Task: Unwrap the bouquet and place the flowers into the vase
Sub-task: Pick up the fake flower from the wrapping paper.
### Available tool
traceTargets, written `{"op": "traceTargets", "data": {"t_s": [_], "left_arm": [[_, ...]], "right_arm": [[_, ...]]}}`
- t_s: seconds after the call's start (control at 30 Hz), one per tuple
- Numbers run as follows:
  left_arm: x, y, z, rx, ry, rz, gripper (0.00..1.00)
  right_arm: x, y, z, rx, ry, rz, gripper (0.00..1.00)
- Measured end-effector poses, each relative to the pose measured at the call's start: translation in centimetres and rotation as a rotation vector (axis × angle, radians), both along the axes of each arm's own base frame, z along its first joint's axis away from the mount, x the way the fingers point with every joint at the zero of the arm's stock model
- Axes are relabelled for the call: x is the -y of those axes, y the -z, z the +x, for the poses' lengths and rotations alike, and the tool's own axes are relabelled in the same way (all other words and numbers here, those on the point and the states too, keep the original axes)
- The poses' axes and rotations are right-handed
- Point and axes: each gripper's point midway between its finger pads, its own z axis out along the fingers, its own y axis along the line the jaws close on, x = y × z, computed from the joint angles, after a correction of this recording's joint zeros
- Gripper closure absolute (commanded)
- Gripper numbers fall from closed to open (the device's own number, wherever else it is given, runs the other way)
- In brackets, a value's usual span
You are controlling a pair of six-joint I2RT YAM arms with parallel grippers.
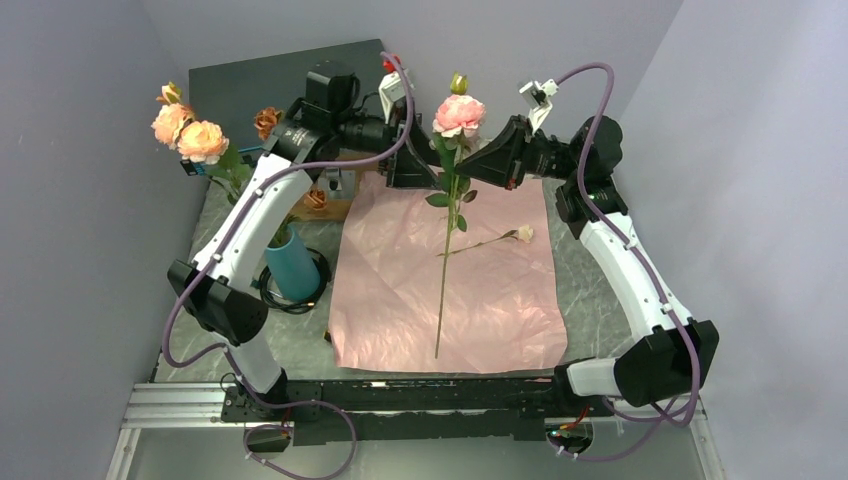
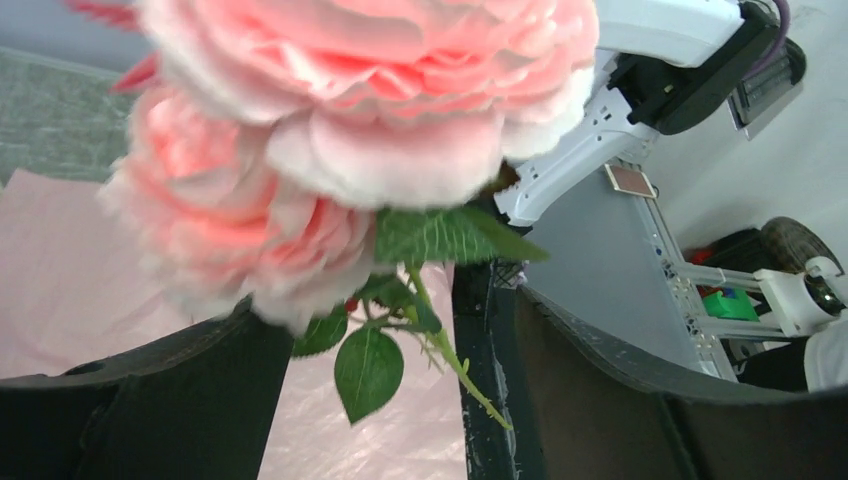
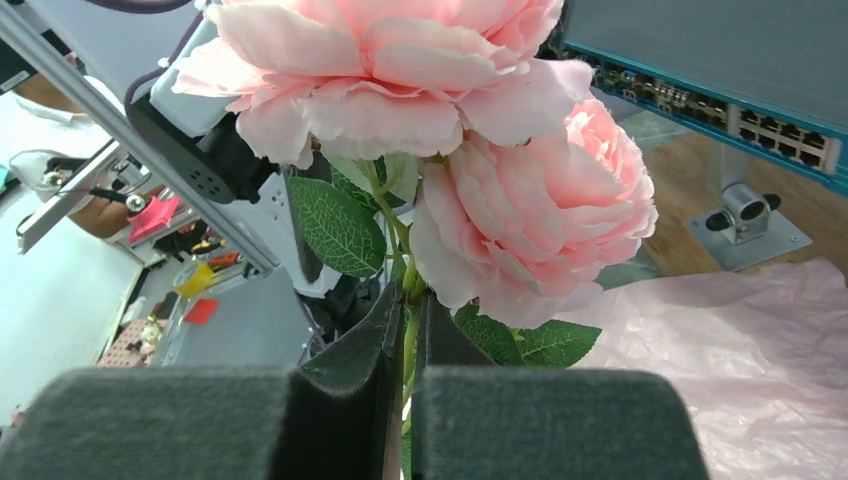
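The bouquet's pink wrapping paper (image 1: 480, 290) lies spread flat on the table. My right gripper (image 1: 478, 163) (image 3: 410, 300) is shut on the green stem of a pink rose (image 1: 459, 113) (image 3: 400, 60), held upright above the paper with its stem (image 1: 441, 300) hanging down. My left gripper (image 1: 415, 168) (image 2: 372, 330) stands open, its fingers just short of the same stem, under the blooms (image 2: 350, 90). The teal vase (image 1: 293, 265) stands at the left and holds peach roses (image 1: 190, 130). One small pale flower (image 1: 523, 233) lies on the paper.
A black cable coil (image 1: 318, 285) rings the vase's foot. A rust-brown rose (image 1: 267, 120) and a brown box (image 1: 335, 205) sit behind the vase. A dark board (image 1: 250, 80) leans at the back. Grey walls close in on both sides.
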Motion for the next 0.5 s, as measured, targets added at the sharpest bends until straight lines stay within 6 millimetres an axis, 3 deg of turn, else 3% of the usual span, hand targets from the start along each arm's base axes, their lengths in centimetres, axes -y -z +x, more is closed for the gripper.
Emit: {"op": "traceTargets", "data": {"t_s": [0.33, 0.43, 0.5], "left_arm": [[2.7, 1.0, -2.0, -0.026, 0.071, -0.009, 0.46], [2.8, 1.0, -1.8, -0.034, 0.064, -0.013, 0.61], [2.8, 0.9, -1.5, -0.038, 0.056, -0.017, 0.78]], "right_arm": [[-0.9, -0.7, -0.3, 0.011, 0.002, 0.013, 1.0], [-1.0, -0.8, -0.3, 0.015, 0.01, 0.017, 1.0], [-1.1, -0.9, -0.3, 0.021, 0.014, 0.019, 1.0]]}}
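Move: The left hand's target is the upper stem of the fake flower, just under the right hand's grip: about 4 cm to its right, 1 cm back and 2 cm lower. The pink blooms stand about 4 cm to the left hand's right, 2 cm ahead and 8 cm above; the stem leaves are 4 cm right, level fore and aft, 6 cm below. The right hand already pinches this stem, the target spot lying some 3 cm below and 1 cm back of its finger pads. The left hand, still pointing to the robot's right, slides about 3 cm right with some 2 cm back and 1 cm down, in under the pink blooms towards the stem, easing to a near stop as its fingers draw in from wide open to rather less than half open around the stem, not yet shut. The right hand keeps the stem pinched between its closed tips and eases about 1 cm left and 1 cm up, offering the flower to the left hand with hardly any turn. ##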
